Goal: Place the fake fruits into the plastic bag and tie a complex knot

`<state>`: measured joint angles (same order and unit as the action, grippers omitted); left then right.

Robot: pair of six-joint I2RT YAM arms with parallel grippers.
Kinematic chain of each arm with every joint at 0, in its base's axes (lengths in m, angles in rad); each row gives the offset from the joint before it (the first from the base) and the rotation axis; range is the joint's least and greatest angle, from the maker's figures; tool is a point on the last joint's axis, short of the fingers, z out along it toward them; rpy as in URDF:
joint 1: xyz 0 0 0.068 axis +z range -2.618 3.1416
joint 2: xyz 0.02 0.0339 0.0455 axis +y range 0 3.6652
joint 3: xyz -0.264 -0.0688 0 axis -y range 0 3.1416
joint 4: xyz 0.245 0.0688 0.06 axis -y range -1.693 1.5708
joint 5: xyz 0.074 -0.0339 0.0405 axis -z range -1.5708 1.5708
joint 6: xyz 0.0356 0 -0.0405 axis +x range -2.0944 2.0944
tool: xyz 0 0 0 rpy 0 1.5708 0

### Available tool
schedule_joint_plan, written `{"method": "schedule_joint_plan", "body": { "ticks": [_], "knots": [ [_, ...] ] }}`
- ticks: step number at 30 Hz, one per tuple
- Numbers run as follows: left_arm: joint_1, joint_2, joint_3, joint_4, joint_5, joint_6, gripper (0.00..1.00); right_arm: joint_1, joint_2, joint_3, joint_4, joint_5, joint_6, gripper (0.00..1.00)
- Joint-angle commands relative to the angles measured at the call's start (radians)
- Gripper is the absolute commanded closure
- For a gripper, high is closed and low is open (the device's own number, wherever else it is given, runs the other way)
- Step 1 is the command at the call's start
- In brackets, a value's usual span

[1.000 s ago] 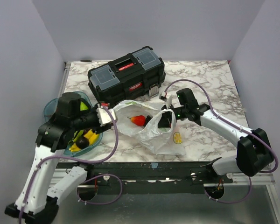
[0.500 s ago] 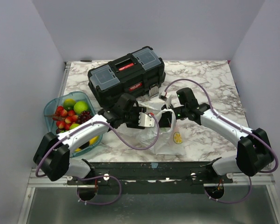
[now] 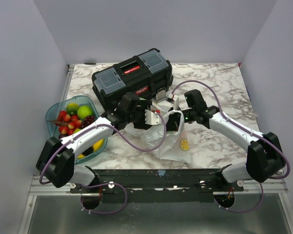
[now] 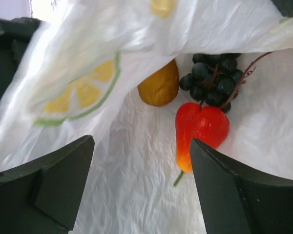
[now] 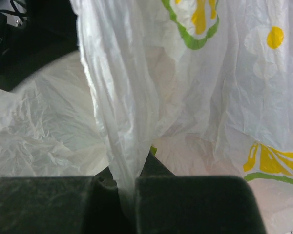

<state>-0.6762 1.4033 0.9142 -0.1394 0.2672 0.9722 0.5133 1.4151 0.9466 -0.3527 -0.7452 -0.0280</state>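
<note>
The plastic bag (image 3: pixel 173 144) stands at the table's front middle, printed with lemon slices. My right gripper (image 3: pixel 178 118) is shut on a bunched fold of the bag's rim (image 5: pixel 127 146) and holds the mouth up. My left gripper (image 3: pixel 153 117) hangs over that mouth, open and empty, its dark fingers (image 4: pixel 53 180) wide apart. Below it, inside the bag (image 4: pixel 127 195), lie a red fruit (image 4: pixel 200 126), a yellow-orange fruit (image 4: pixel 159 85) and a dark grape bunch (image 4: pixel 215 78). More fake fruits (image 3: pixel 74 118) sit in the teal tray (image 3: pixel 52 113) at the left.
A black toolbox (image 3: pixel 132 78) with grey-blue lids stands right behind the bag and both grippers. The teal tray sits at the table's left edge. Purple cables loop off both arms. Bare marble shows at the far right.
My left arm swung from over the tray to the bag's mouth, and its jaws have spread wider. The right gripper kept its hold on the bag's rim.
</note>
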Motion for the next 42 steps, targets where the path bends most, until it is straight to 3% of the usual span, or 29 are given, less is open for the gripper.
{"method": "schedule_joint_plan", "body": {
  "ticks": [1, 9, 14, 17, 27, 42],
  "knots": [
    [0.036, -0.133, 0.119, -0.288, 0.153, -0.101, 0.18, -0.013, 0.019, 0.034, -0.023, 0.021, -0.027, 0.99],
    [0.041, -0.247, 0.273, -0.639, 0.327, -0.215, 0.19, -0.020, 0.033, 0.059, -0.038, 0.016, -0.062, 0.99],
    [0.017, -0.176, 0.476, -0.668, 0.413, -0.414, 0.23, -0.019, 0.067, 0.077, -0.044, -0.010, -0.031, 0.99],
    [-0.041, -0.115, 0.583, -0.636, 0.356, -0.495, 0.26, -0.020, 0.092, 0.096, -0.049, -0.021, 0.010, 0.99],
    [-0.188, 0.048, 0.756, -0.636, 0.183, -0.411, 0.30, -0.019, 0.088, 0.116, -0.048, -0.012, 0.025, 0.99],
    [-0.233, 0.159, 0.816, -0.682, -0.067, -0.450, 0.53, -0.019, 0.061, 0.098, -0.046, -0.039, 0.011, 0.99]
  ]
}}
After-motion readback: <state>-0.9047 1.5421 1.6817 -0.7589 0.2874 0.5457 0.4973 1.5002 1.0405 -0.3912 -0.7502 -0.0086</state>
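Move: Inside the open bag mouth, the left hand has the gathered rim it makes for some 10 cm to its right and 7 cm back, at roughly its own height. The orange lies about 9 cm below this hand, 2 cm back and 1 cm right; the red pear lies equally low, 7 cm back and 2 cm left. The right hand already has that rim between its shut fingers. Drawing out of the bag, the left hand rises nearly 20 cm while backing about 10 cm, its attitude turning some 30 degrees, then swings right over the gathered rim. There it sinks a few centimetres and edges forward, fingers closing from wide to about half open above the plastic. The right hand keeps its pinch on the rim, easing some 2 cm forward. ##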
